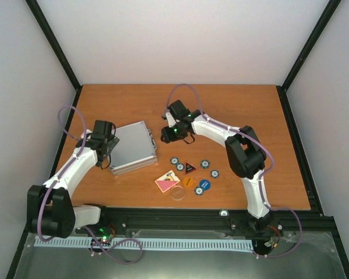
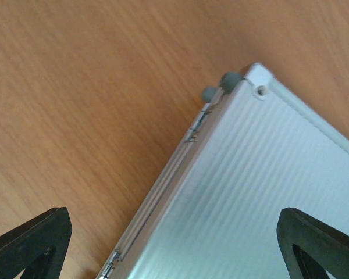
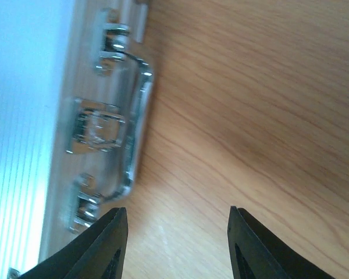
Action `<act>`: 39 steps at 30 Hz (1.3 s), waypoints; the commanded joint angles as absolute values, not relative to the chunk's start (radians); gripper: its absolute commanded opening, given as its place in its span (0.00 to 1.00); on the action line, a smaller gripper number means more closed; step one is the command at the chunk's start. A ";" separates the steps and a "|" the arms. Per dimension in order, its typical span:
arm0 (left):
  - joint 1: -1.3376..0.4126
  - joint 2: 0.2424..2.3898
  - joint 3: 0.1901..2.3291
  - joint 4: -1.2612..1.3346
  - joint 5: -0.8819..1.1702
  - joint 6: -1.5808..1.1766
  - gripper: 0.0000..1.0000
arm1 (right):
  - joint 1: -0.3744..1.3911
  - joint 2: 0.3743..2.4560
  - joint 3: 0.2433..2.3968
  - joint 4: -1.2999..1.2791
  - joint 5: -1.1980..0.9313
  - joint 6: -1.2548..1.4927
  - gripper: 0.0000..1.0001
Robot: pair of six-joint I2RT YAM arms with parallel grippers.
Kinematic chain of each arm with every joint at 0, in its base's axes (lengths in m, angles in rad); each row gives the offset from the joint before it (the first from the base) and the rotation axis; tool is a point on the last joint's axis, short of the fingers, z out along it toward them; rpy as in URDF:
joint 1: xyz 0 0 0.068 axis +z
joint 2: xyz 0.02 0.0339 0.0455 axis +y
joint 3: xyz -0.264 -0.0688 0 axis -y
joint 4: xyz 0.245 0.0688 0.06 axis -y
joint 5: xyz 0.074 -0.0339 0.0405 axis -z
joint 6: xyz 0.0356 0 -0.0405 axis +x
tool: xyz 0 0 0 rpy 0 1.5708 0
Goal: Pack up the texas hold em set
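Note:
The silver case (image 1: 134, 148) lies closed on the wooden table, left of centre. My left gripper (image 1: 106, 145) hovers open over its left edge; in the left wrist view the left gripper (image 2: 174, 250) straddles the case's hinged edge (image 2: 163, 192), one finger over wood and one over the ribbed lid. My right gripper (image 1: 166, 135) is open just off the case's right side, and the right wrist view shows the right gripper (image 3: 177, 244) with bare table between its fingers, beside the chrome handle (image 3: 139, 116). Blue-white chips (image 1: 205, 164), a red-black triangle (image 1: 189, 168), orange disc (image 1: 188, 181), blue disc (image 1: 205, 185), pink card deck (image 1: 167, 182) and clear disc (image 1: 177, 193) lie loose near the front.
A black frame rail (image 1: 180, 220) runs along the table's near edge with a small round part (image 1: 224, 213) on it. White walls and black corner posts (image 1: 58, 46) close in the back and sides. Bare wood (image 1: 238, 110) shows at the back right.

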State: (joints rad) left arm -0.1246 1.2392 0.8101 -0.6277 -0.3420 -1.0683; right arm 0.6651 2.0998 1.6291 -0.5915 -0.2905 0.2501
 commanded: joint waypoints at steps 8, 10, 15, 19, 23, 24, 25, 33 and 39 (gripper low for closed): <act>-0.121 1.257 0.765 -0.609 -0.438 -1.247 1.00 | 0.728 2.228 1.770 -0.600 -0.353 0.221 0.49; -0.121 1.274 0.754 -0.593 -0.448 -1.257 1.00 | 0.736 2.246 1.782 -0.608 -0.337 0.219 0.49; -0.121 1.326 0.765 -0.553 -0.462 -1.248 1.00 | 0.760 2.270 1.784 -0.616 -0.324 0.208 0.49; -0.120 1.374 0.789 -0.514 -0.460 -1.217 1.00 | 0.791 2.265 1.758 -0.618 -0.310 0.201 0.49; -0.119 1.446 0.828 -0.429 -0.439 -1.160 1.00 | 0.822 2.224 1.704 -0.603 -0.298 0.207 0.49; -0.120 1.472 0.846 -0.409 -0.429 -1.137 1.00 | 0.827 2.206 1.680 -0.590 -0.301 0.216 0.49; -0.120 1.498 0.863 -0.383 -0.419 -1.110 1.00 | 0.828 2.188 1.655 -0.575 -0.305 0.226 0.49; -0.120 1.728 1.060 -0.214 -0.288 -0.913 1.00 | 0.846 2.077 1.514 -0.532 -0.335 0.239 0.49; -0.120 1.832 1.217 -0.151 -0.186 -0.855 1.00 | 0.876 2.030 1.469 -0.508 -0.330 0.247 0.50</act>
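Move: The closed case lies between the hands. Its far hinge-side corner is some 8 cm ahead of the left hand and about 1 cm to its left, the lid's middle about 10 cm to its right. From the right hand the case handle is roughly 6 cm left and 2 cm ahead, its near handle-side corner 4 cm left and 8 cm back; the two nearer chips lie around 12 cm back and 7 cm right, the playing cards about 21 cm straight back. All are lower than the hands. Leftward first, by about 5 cm while sinking, the half-open right hand works up to the handle side, then swings back some 8 cm along it to the near corner, seemingly pressing a fingertip on the case. The wide-open left hand sinks about 4 cm beside the hinges, then sweeps forward roughly 15 cm to the far hinge corner, so the two push opposite ways to swivel the case. ##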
